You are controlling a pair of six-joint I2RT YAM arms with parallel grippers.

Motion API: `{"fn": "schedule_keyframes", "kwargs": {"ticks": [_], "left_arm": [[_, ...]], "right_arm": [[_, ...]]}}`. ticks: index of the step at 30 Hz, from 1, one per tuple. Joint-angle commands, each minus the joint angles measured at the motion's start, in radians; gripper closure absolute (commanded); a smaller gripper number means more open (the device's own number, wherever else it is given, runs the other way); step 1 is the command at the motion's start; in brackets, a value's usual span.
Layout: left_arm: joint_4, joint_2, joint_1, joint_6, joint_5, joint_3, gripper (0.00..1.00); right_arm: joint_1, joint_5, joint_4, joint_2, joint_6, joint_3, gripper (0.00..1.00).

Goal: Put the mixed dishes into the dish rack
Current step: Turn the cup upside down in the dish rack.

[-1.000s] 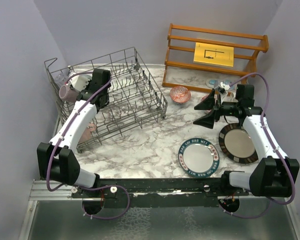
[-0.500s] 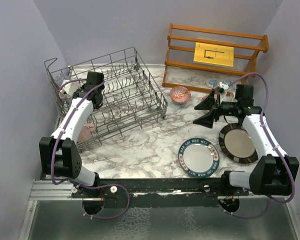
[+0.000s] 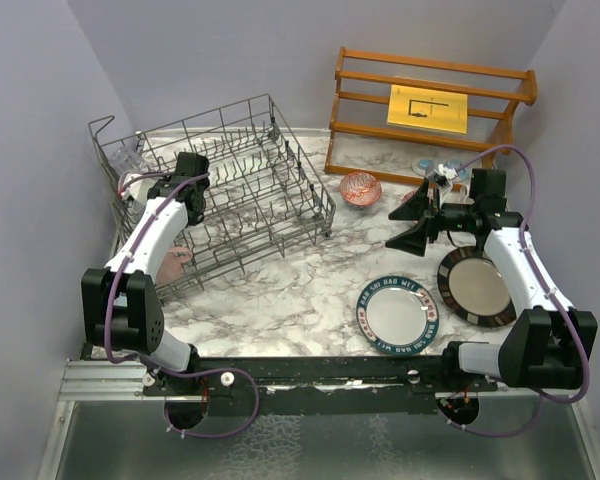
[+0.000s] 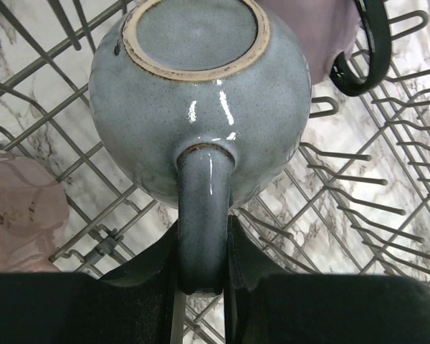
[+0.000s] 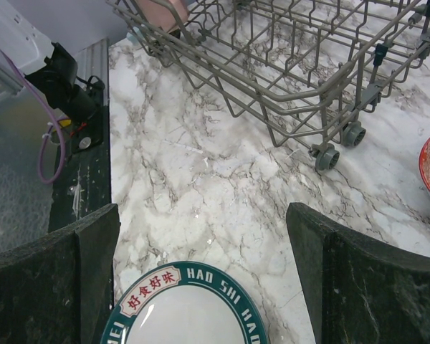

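The grey mug (image 4: 201, 100) hangs bottom-up inside the dish rack (image 3: 265, 195), and my left gripper (image 4: 203, 265) is shut on its handle (image 4: 203, 208). From above, that gripper (image 3: 183, 178) sits low over the rack's left end and hides the mug. A pink mug (image 4: 18, 215) lies to its left, a mauve one (image 4: 308, 29) just beyond. My right gripper (image 3: 412, 226) hovers open and empty over the marble, its fingers (image 5: 57, 287) wide apart above the blue-rimmed lettered plate (image 5: 193, 312). That plate (image 3: 397, 314) lies beside the dark-rimmed plate (image 3: 477, 288).
A red-patterned bowl (image 3: 360, 187) sits between the rack and the wooden slatted shelf (image 3: 430, 110) at the back right. The rack's wheeled corner (image 5: 337, 147) stands ahead of my right gripper. A pink mug (image 3: 176, 262) lies in the rack's near-left corner.
My left gripper has moved left and lower into the rack with the grey mug, now covering the mauve mug seen from above. The right arm has not moved.
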Motion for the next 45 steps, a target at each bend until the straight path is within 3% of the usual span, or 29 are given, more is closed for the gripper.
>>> {"fn": "schedule_keyframes", "kwargs": {"ticks": [1,15,26,45], "left_arm": [[-0.097,-0.017,0.018,-0.190,-0.190,-0.004,1.00],[-0.050,0.050,0.081,-0.170,-0.142,-0.004,1.00],[-0.074,0.073,0.084,-0.191,-0.131,0.009,0.61],[-0.180,-0.008,0.084,-0.168,-0.051,0.058,0.30]], "right_arm": [[0.003,0.015,0.010,0.002,-0.014,0.000,0.02],[0.003,0.017,0.004,0.002,-0.020,0.003,0.02],[0.003,0.020,0.002,0.001,-0.025,0.006,0.02],[0.003,0.012,-0.019,0.005,-0.051,0.012,0.02]]}}
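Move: The grey cup hangs bottom-up from the left gripper, pinched by the handle; its spot in the dish rack is about 4 cm ahead, 7 cm to the left and 5 cm below this hand. The purple mug stands about 12 cm ahead and 5 cm left, the pink cup some 7 cm back and 2 cm left, both about 5-6 cm lower. From the right hand the spot is roughly 58 cm left, 10 cm ahead and 10 cm lower. Lower the left gripper about 3 cm and carry it some 2.5 cm left, keeping the pinch on the grey cup's handle, to set the inverted cup down in the rack between the purple mug and the pink cup. Then hold about there and open the fingers to roughly two-thirds to let go of the handle, easing up about 2 cm as they spread. ##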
